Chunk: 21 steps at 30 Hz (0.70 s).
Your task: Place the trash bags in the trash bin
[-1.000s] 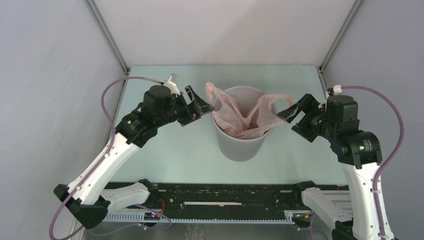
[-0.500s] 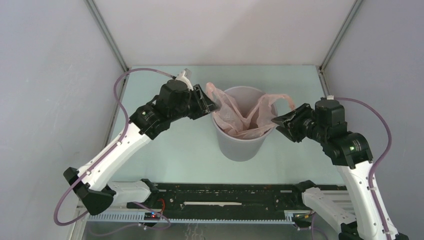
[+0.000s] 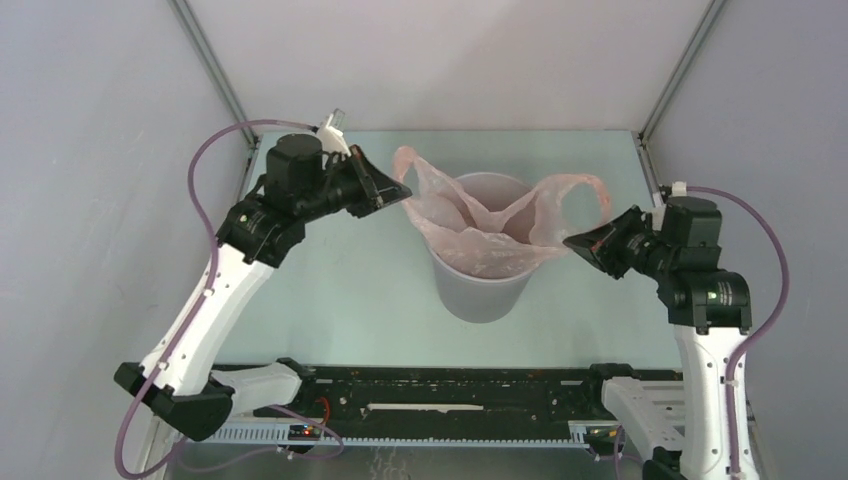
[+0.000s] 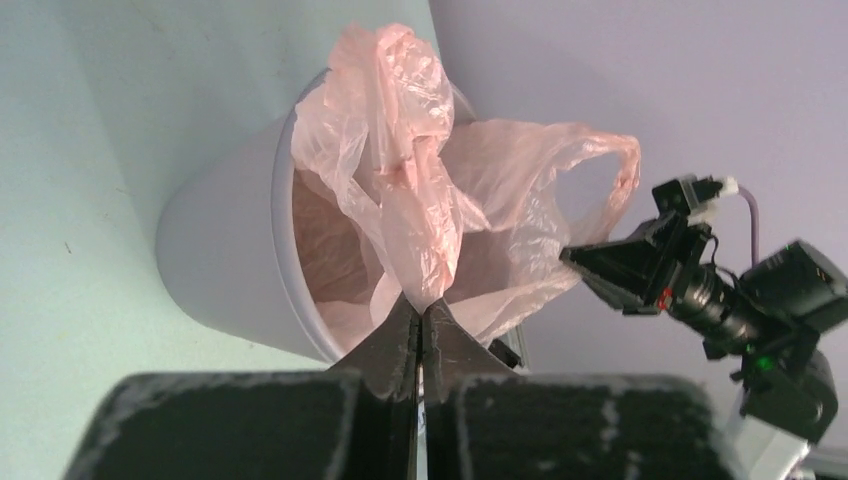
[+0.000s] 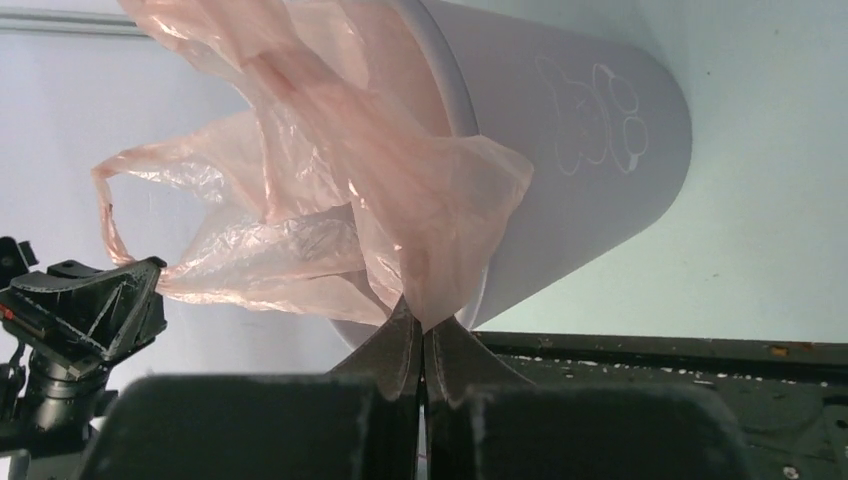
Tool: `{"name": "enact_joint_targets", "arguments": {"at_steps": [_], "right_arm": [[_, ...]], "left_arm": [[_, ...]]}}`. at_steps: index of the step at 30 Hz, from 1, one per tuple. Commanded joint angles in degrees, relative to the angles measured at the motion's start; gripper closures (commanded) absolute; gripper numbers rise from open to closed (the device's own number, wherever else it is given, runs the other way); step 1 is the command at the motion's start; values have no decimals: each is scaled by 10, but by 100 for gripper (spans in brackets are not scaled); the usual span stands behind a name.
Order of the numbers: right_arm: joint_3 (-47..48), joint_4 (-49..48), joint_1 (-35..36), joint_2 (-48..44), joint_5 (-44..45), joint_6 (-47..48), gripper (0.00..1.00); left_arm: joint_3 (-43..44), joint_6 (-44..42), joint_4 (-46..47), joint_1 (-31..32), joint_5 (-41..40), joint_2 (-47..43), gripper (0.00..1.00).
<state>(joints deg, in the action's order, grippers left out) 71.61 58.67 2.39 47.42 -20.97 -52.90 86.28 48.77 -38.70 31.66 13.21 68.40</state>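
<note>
A pale-pink, wrinkly trash bag hangs in the mouth of the light-grey round trash bin at the table's middle. Its film spreads past the rim on both sides, with handle loops sticking up. My left gripper is shut on the bag's left edge, just outside the rim; the left wrist view shows the pink film pinched between the fingertips. My right gripper is shut on the bag's right edge, and in the right wrist view the film runs down into the closed tips beside the bin.
The pale-green table is boxed in by grey side walls and a white back wall. A black rail with the arm bases runs along the near edge. Purple cables loop off both arms.
Both grippers went from open to shut on the bag's opposite edges. The bag now spreads wider over the bin's rim.
</note>
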Motion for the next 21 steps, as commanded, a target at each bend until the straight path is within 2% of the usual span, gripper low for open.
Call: {"name": "enact_joint_targets", "arguments": {"at_steps": [1, 5, 15, 21], "right_arm": [[32, 81, -72, -4, -155, 197, 100], [29, 126, -71, -11, -125, 254, 100], [-10, 167, -73, -55, -99, 259, 100], [-74, 125, -70, -65, -43, 275, 100]], "left_arm": [[-42, -39, -19, -29, 128, -41, 100], [-108, -31, -10, -31, 145, -83, 100], [-239, 33, 22, -31, 117, -178, 100], [-290, 29, 28, -31, 110, -183, 100]]}}
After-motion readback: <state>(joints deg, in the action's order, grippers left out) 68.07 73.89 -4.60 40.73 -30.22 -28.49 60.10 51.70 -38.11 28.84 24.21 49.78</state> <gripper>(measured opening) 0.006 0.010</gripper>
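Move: Both shut grippers already hold the trash bag's rim. For the left hand, the bin's near rim is about 15 cm back, 15 right and 8 below; the bin's middle is 3 back, 15 right, 20 below. For the right hand, the near rim is about 9 cm back, 14 left and 3 below; the bin's middle is 3 ahead, 14 left, 14 below. Both hands, still pinching the bag's rim, draw it back and down past the bin's near rim, roughly 10 cm. ##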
